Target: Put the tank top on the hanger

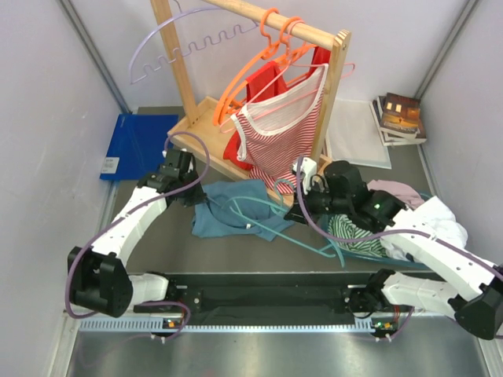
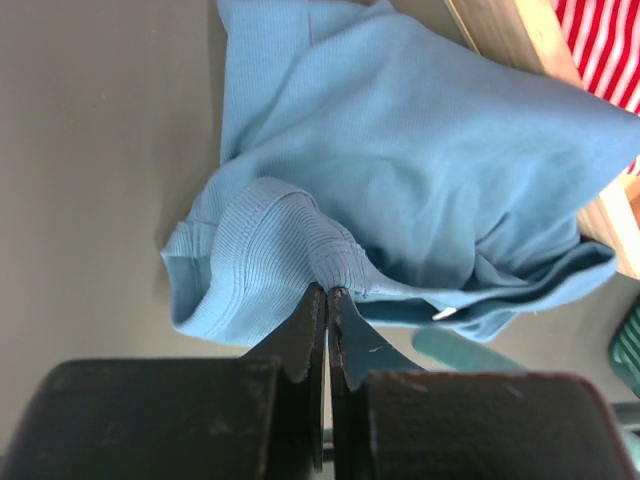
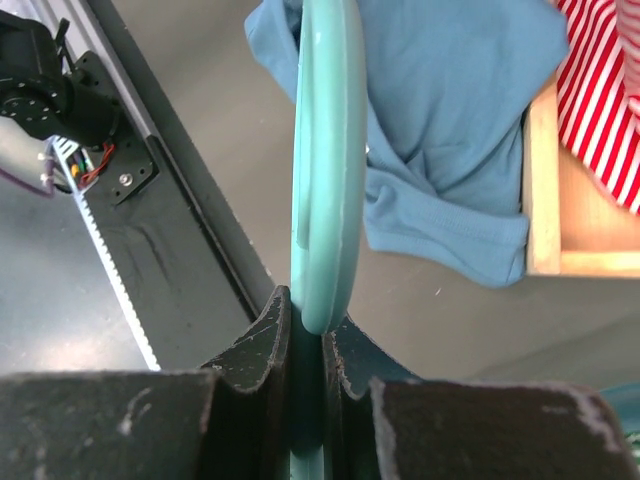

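Note:
The dusty-blue tank top [image 1: 232, 206] lies crumpled on the grey table in front of the wooden rack. My left gripper [image 1: 191, 191] is at its left edge. In the left wrist view this gripper [image 2: 327, 290] is shut, pinching a ribbed hem fold of the tank top [image 2: 400, 150]. The thin teal-green hanger [image 1: 275, 220] lies partly over the fabric and runs rightwards. My right gripper [image 1: 302, 200] holds it. In the right wrist view that gripper [image 3: 308, 305] is shut on the hanger [image 3: 325, 150], which reaches out over the tank top [image 3: 440, 120].
A wooden rack [image 1: 196, 118] stands just behind, carrying a red-and-white striped top [image 1: 279, 137], orange hangers [image 1: 267, 55] and a lilac hanger [image 1: 181, 47]. A blue folder [image 1: 137, 145] lies at the left. Books [image 1: 401, 118] sit at the back right, and a clothes pile [image 1: 354, 232] lies under the right arm.

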Controlling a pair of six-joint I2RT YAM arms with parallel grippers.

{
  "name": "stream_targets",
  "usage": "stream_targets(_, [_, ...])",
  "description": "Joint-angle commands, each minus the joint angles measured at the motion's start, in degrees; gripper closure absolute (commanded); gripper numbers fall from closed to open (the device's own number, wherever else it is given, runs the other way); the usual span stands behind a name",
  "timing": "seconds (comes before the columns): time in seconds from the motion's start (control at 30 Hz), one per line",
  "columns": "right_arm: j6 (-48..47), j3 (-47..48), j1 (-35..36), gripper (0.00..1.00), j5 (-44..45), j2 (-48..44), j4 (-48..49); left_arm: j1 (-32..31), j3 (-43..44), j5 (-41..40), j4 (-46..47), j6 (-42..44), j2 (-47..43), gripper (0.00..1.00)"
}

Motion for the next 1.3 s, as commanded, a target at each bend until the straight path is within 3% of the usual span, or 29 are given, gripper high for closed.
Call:
stream_targets(0.0, [-2.89, 3.47, 0.77, 1.0, -0.98, 2.32, 5.82, -0.18, 4.26, 2.43, -3.27, -0.81, -1.98, 1.0])
stream_targets(0.33, [-1.75, 3.03, 1.12, 1.0, -2.83, 7.24, 13.38, -0.62, 8.39, 5.51, -4.33, 0.07, -0.84, 1.0])
stream_targets(0.9, [-0.96, 4.08, 2.79, 1.0, -1.86, 14.89, 23.83, -4.74, 18.23, 14.3, -3.55, -5.73, 1.18, 1.0])
stream_targets(1.1, [0.71, 3.12, 3.05, 1.0, 1.04, 14.63, 27.09, -12.3, 21.14, 13.34, -1.69, -9.59, 0.93, 1.0])
stream_targets(1.27, [1.76, 1.37, 3.23, 1.0, 3.85, 11.39, 28.67, -13.54, 15.96, 5.63, -5.72, -10.92, -2.85, 1.0])
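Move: The left hand holds an edge fold of the tank top; the hanger's left end, its target, lies about 9 cm to its right, 1 cm back and roughly level. The rest of the tank top lies 3 cm ahead, 11 cm right and 7 cm lower. From the right hand, which grips the hanger, that held fold is some 24 cm left, 8 cm ahead and 9 cm lower; the rack's near corner is about 10 cm ahead, 2 cm right and 16 cm down. The left hand keeps its pinch on the tank top's fold and lifts it steadily some 12 cm, carrying it to the right over the hanger's left end, with the quickest rightward sweep coming last, while the wrist turns about 25 degrees, partly clockwise. Meanwhile the right hand, still gripping the hanger, feeds it left and forward about 9 cm towards the left hand and under the raised fold, almost level, its tilt changing only slightly. ##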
